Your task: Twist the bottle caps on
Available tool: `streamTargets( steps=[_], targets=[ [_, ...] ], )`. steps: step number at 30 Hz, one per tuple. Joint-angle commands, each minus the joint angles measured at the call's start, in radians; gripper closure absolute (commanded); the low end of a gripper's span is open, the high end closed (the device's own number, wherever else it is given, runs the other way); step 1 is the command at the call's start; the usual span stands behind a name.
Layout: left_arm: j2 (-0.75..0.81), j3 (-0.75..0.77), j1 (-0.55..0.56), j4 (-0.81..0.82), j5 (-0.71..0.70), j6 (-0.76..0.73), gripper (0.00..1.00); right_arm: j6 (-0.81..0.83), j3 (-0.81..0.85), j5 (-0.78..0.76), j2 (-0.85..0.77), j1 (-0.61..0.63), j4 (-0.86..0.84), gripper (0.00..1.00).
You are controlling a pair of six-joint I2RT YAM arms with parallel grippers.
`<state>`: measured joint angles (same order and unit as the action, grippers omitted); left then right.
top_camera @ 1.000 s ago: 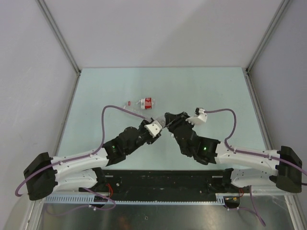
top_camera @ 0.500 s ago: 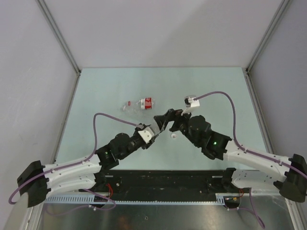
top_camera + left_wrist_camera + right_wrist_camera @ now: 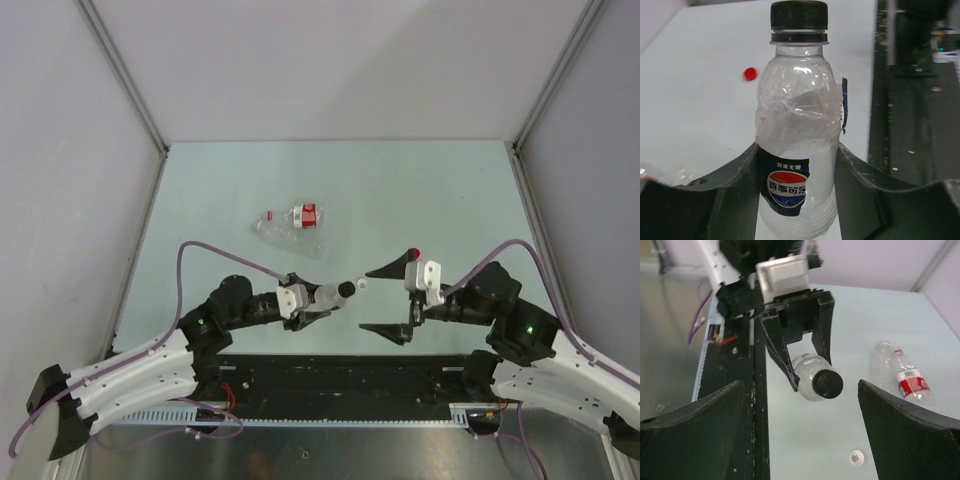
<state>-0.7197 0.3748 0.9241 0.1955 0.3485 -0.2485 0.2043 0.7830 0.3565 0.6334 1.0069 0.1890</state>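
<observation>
My left gripper (image 3: 313, 299) is shut on a clear bottle (image 3: 799, 150) with a blue label, held level above the table with its neck pointing right. A black cap (image 3: 346, 290) sits on that neck (image 3: 799, 15). The right gripper (image 3: 386, 300) stands wide open just right of the cap, touching nothing, and the capped bottle (image 3: 815, 377) shows between its fingers (image 3: 910, 425). A white cap (image 3: 362, 284) lies on the table under the bottle's neck (image 3: 856, 457). A red cap (image 3: 414, 252) lies near the right gripper's far finger (image 3: 750, 74).
Two more bottles lie side by side farther back, left of centre: a clear one (image 3: 272, 224) and one with a red-and-white label (image 3: 306, 214); the right wrist view shows them too (image 3: 910, 380). The black base rail (image 3: 330, 375) runs along the near edge.
The right gripper let go of the black cap, opened wide and moved up and toward the near edge. The left arm pulled the capped bottle back toward the near edge.
</observation>
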Motion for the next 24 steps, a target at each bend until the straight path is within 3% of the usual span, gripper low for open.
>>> streamTargets(
  steps=[1, 12, 16, 24],
  targets=[
    [0.035, 0.01, -0.012, -0.07, 0.303, -0.051, 1.0, 0.217, -0.017, 0.185, -0.009, 0.008, 0.142, 0.02],
    [0.01, 0.029, -0.012, -0.106, 0.39, -0.068, 0.99, 0.249, -0.018, 0.196, 0.052, 0.019, 0.153, 0.16],
    [0.001, 0.035, -0.012, -0.107, 0.385, -0.061, 0.99, 0.229, -0.017, 0.158, 0.087, 0.034, 0.138, 0.35],
    [0.009, 0.035, -0.012, -0.107, 0.347, -0.037, 0.99, 0.223, -0.011, 0.108, 0.112, 0.084, 0.133, 0.36]
  ],
)
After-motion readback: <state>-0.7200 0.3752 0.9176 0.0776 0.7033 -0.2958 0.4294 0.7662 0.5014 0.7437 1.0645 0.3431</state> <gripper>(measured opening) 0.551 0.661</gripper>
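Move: The black cap, on the bottle the left gripper already holds, lies about 5 cm left of the right hand, 4 cm forward and 5 cm below; from the left hand it is some 6 cm right, 2 cm forward and 8 cm up. On the table, the white cap is roughly 12 cm straight ahead of the right hand and 26 cm below. The red cap sits 10 cm beyond the white cap and 14 cm farther right. Lower the wide-open right gripper about 7 cm and draw it back some 3 cm, tipping and swinging its fingers towards the black cap while narrowing them to about two-thirds open, without gripping yet. Meanwhile pull the left gripper back about 6 cm, keeping its hold on the bottle and turning it some 20 degrees clockwise, so the cap comes before the right fingertips. ##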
